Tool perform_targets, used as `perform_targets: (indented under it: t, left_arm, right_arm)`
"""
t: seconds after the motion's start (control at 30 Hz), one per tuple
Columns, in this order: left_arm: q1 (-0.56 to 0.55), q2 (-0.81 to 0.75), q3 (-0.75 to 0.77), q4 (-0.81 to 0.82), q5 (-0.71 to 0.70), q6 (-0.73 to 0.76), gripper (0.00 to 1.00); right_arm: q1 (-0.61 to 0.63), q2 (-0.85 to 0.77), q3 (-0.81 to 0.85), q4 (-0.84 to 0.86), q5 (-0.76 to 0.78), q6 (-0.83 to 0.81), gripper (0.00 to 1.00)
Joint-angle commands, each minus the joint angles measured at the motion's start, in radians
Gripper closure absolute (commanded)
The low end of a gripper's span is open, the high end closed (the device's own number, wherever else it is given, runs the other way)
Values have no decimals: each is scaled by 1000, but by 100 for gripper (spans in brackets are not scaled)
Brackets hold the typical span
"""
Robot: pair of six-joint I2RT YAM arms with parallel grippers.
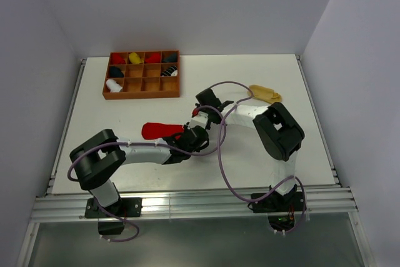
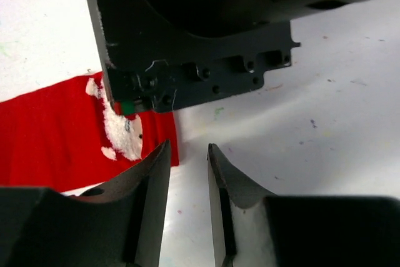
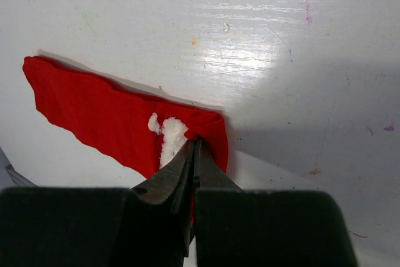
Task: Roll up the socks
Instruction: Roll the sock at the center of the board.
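Observation:
A red sock (image 1: 159,130) with a white pattern at one end lies flat at mid-table. My right gripper (image 3: 194,143) is shut on the patterned end of the red sock (image 3: 94,107), pinching a small fold of fabric. My left gripper (image 2: 189,148) is open just beside that end of the red sock (image 2: 56,139), with only bare table between its fingers. From above, both grippers meet at the sock's right end, the left gripper (image 1: 197,132) below the right gripper (image 1: 194,117). A tan-yellow sock (image 1: 265,94) lies flat at the far right.
A brown wooden compartment tray (image 1: 141,95) stands at the back left, holding several rolled socks in its cells. The right gripper's black body (image 2: 187,29) fills the top of the left wrist view. Purple cables loop over both arms.

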Motion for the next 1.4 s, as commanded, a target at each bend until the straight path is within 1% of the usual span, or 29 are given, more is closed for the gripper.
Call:
perform_targets:
  t: [0.0,0.1,0.5,0.7,0.77,0.87,0.97,1.07,1.1,1.17,1.23,1.37]
  left_arm:
    - [-5,34,51,31,-82,49,66]
    - [-5,51,51,30,-115,45,66]
    - [-5,131,100,-58,-125,8,68]
    - [-5,170,135,-214,-154,-55,68]
    - [-5,183,140,-242,-169,-72,68]
    - [-4,212,151,-286,-163,-84,68]
    - [-4,229,157,-312,-128,-84,70]
    - [-4,226,149,-294,-85,-64,73]
    - [-4,227,149,-292,-77,-61,76]
    - [-4,239,158,-303,-69,-58,78]
    - [-2,247,163,-314,-57,-64,82]
    - [11,243,155,-317,-23,-74,97]
  right_arm:
    - [9,62,-10,-103,34,-13,98]
    - [9,64,-10,-103,34,-14,98]
    - [9,71,-10,-103,22,-13,98]
    - [9,71,-7,-105,20,-13,98]
    - [9,73,-7,-105,20,-11,98]
    - [9,76,-6,-103,15,-10,97]
    - [9,74,-7,-105,17,-10,97]
    - [9,70,-9,-106,20,-10,97]
    - [9,71,-7,-106,20,-10,97]
    - [9,70,-7,-106,17,-8,97]
    - [9,68,-7,-106,17,-8,97]
    - [9,58,-19,-89,12,-7,97]
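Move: The red sock's cuff end, its right end, lies about 3 cm ahead of the left fingers, 2 cm to their left and some 3 cm below them. The sock's middle is roughly 12 cm to their left and 3 cm ahead. From the right hand, already pinching the far corner, the cuff end is about 2 cm back, level sideways and 1 cm lower. The tray's centre is about 24 cm ahead and 24 cm left of the left hand. The red sock's cuff end gets a second grip. The left hand sinks about 2 cm towards its near part while easing nearly 2 cm forward and as much left, turning some 15 degrees, mainly counter-clockwise with its left side rising. Its part-open fingers then shut, pinching the cloth beside the right hand, which stays put and keeps its pinch on the far corner. ##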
